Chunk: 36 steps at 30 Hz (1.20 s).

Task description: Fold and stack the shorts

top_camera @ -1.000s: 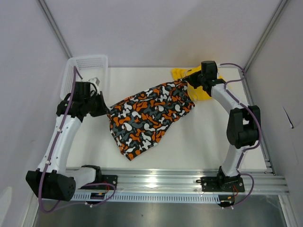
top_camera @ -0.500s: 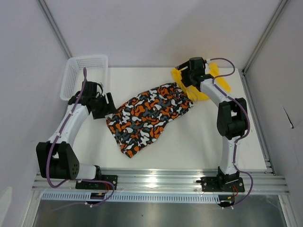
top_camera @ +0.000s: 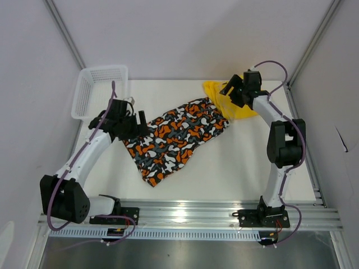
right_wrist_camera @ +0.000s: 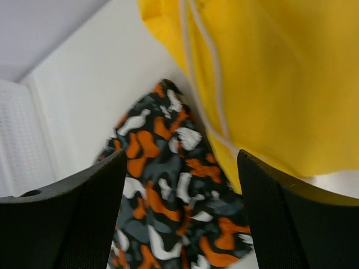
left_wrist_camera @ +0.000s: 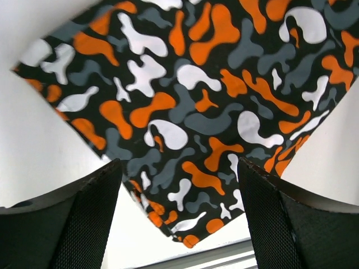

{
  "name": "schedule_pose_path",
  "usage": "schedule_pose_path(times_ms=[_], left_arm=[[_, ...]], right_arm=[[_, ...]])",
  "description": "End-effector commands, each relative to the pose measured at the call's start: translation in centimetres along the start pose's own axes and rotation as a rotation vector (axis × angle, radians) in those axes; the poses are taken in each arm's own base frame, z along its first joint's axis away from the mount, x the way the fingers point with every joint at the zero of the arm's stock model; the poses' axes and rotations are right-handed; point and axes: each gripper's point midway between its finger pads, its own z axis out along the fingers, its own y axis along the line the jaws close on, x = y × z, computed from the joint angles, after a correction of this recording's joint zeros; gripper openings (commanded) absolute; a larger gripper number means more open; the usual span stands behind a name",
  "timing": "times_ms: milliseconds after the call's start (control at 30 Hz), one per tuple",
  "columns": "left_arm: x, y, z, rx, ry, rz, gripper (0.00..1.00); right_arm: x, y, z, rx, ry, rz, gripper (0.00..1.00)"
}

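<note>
The patterned shorts (top_camera: 176,138) lie flat and slanted across the middle of the table, orange, white, black and grey blotches. Their far right end overlaps the yellow shorts (top_camera: 233,106), which lie crumpled at the back right with a pale drawstring (right_wrist_camera: 199,56). My left gripper (top_camera: 134,124) hangs open above the patterned pair's left edge (left_wrist_camera: 185,129), nothing between its fingers. My right gripper (top_camera: 231,89) is open above the yellow shorts (right_wrist_camera: 280,78), holding nothing; the patterned shorts (right_wrist_camera: 174,207) show between its fingers.
A white mesh basket (top_camera: 95,89) stands at the back left corner of the table. Metal frame posts run along both sides, and the aluminium rail (top_camera: 185,216) lies along the near edge.
Both grippers have opened and let go of the patterned shorts, which now lie flat. The left gripper has moved right over the cloth; the right one has come down over the yellow pair.
</note>
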Motion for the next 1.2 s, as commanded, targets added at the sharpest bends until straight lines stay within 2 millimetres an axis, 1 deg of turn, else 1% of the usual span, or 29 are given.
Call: schedule_pose_path(times_ms=[0, 33, 67, 100, 133, 167, 200, 267, 300, 333, 367, 400, 433, 467, 500, 533, 600, 633, 667, 700, 733, 833, 867, 900, 933, 967, 1100, 1133, 1167], left_arm=[[1.1, -2.0, 0.7, 0.046, -0.006, -0.003, 0.84], [1.8, -2.7, 1.0, 0.062, 0.000, 0.008, 0.84], [2.0, -3.2, 0.6, 0.080, -0.014, 0.011, 0.84], [2.9, -3.3, 0.8, 0.083, -0.003, 0.003, 0.84], [3.2, -4.1, 0.6, 0.098, -0.012, 0.017, 0.84], [3.2, -4.5, -0.1, 0.115, -0.033, 0.022, 0.84], [3.9, -4.5, 0.0, 0.118, -0.024, 0.024, 0.84], [4.4, -4.6, -0.2, 0.110, -0.030, 0.032, 0.84], [5.3, -4.2, 0.3, 0.099, -0.015, 0.030, 0.84], [5.4, -4.2, 0.5, 0.100, -0.017, 0.027, 0.84], [6.1, -3.8, 0.9, 0.092, 0.001, 0.016, 0.84], [6.5, -3.7, 1.2, 0.094, 0.007, 0.008, 0.83], [6.7, -3.7, 1.7, 0.101, 0.001, -0.001, 0.83], [7.6, -3.3, 2.3, 0.092, 0.018, -0.020, 0.83], [7.4, -3.6, 2.5, 0.109, 0.002, -0.026, 0.83], [8.6, -3.1, 3.2, 0.103, 0.024, -0.033, 0.83], [8.7, -3.4, 3.6, 0.123, 0.024, -0.043, 0.83], [9.2, -3.2, 3.9, 0.121, 0.039, -0.044, 0.83], [9.6, -3.1, 4.1, 0.118, 0.049, -0.044, 0.83], [9.7, -3.0, 4.3, 0.118, 0.051, -0.045, 0.83], [10.0, -2.9, 4.6, 0.114, 0.061, -0.044, 0.83], [10.5, -2.5, 5.2, 0.100, 0.074, -0.041, 0.82], [10.7, -2.3, 5.6, 0.089, 0.084, -0.044, 0.82], [10.8, -2.2, 5.8, 0.086, 0.086, -0.044, 0.82], [10.8, -2.2, 5.9, 0.084, 0.090, -0.044, 0.82], [11.2, -1.9, 6.3, 0.072, 0.105, -0.042, 0.82], [11.7, -0.8, 7.2, 0.017, 0.114, -0.040, 0.82], [11.8, -0.3, 7.5, -0.004, 0.112, -0.041, 0.82], [11.9, -0.1, 7.6, -0.017, 0.113, -0.045, 0.81]], right_arm=[[2.0, -2.2, -2.3, -0.022, 0.109, -0.175, 0.80], [2.7, -3.0, -2.3, -0.005, 0.129, -0.187, 0.79], [3.5, -4.2, -2.3, 0.031, 0.150, -0.194, 0.78], [4.2, -5.0, -2.4, 0.054, 0.176, -0.202, 0.78], [4.7, -5.5, -2.4, 0.064, 0.191, -0.199, 0.77], [5.3, -5.6, -2.6, 0.063, 0.206, -0.194, 0.77], [6.2, -6.2, -2.7, 0.064, 0.220, -0.181, 0.77], [7.2, -6.3, -2.8, 0.043, 0.229, -0.152, 0.76], [7.8, -6.7, -3.0, 0.037, 0.224, -0.138, 0.76], [8.1, -6.8, -2.9, 0.031, 0.226, -0.114, 0.76], [8.3, -6.4, -2.9, 0.006, 0.222, -0.104, 0.75], [9.3, -7.0, -2.9, 0.007, 0.240, -0.088, 0.75], [9.8, -6.7, -2.9, -0.015, 0.252, -0.063, 0.74], [9.7, -6.4, -2.7, -0.043, 0.240, -0.061, 0.74], [10.3, -6.7, -2.6, -0.043, 0.250, -0.054, 0.73], [10.5, -6.7, -2.5, -0.049, 0.252, -0.063, 0.72], [10.8, -6.5, -2.3, -0.068, 0.263, -0.076, 0.70], [11.2, -6.2, -2.5, -0.090, 0.276, -0.079, 0.64], [11.4, -6.2, -2.5, -0.093, 0.283, -0.086, 0.60], [11.5, -6.2, -2.6, -0.094, 0.284, -0.089, 0.56], [11.9, -6.3, -2.7, -0.094, 0.292, -0.087, 0.56], [12.1, -6.1, -2.8, -0.116, 0.296, -0.073, 0.55], [12.1, -5.8, -2.8, -0.138, 0.296, -0.052, 0.52], [12.1, -5.8, -2.7, -0.140, 0.290, -0.039, 0.52], [12.3, -5.6, -2.7, -0.150, 0.297, -0.025, 0.45], [11.7, -5.2, -2.4, -0.173, 0.267, -0.022, 0.42], [11.3, -5.0, -2.1, -0.191, 0.242, 0.023, 0.22], [11.4, -5.0, -2.1, -0.187, 0.241, 0.031, 0.12], [11.2, -4.9, -2.4, -0.185, 0.235, 0.032, 0.08]])
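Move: The patterned shorts' right-hand waistband corner lies about 11 cm back from the open right hand, 1 cm to its left and some 11 cm below; the yellow folded shorts lie almost under this hand, 1 cm ahead and 4 cm right, 12 cm down. The spread left part of the patterned shorts is roughly 6 cm back, 5 cm right and 13 cm below the left hand, their near corner 15 cm back and 5 cm right. The patterned shorts' right waistband corner is pinched by the right hand, which swoops back and down about 11 cm off the yellow pile, tipping and turning slightly counter-clockwise, then eases some 3 cm left at table height while its fingers close. Meanwhile the left hand sinks about 12 cm over the left part of the shorts, drifting back and right, fingers staying wide open. ##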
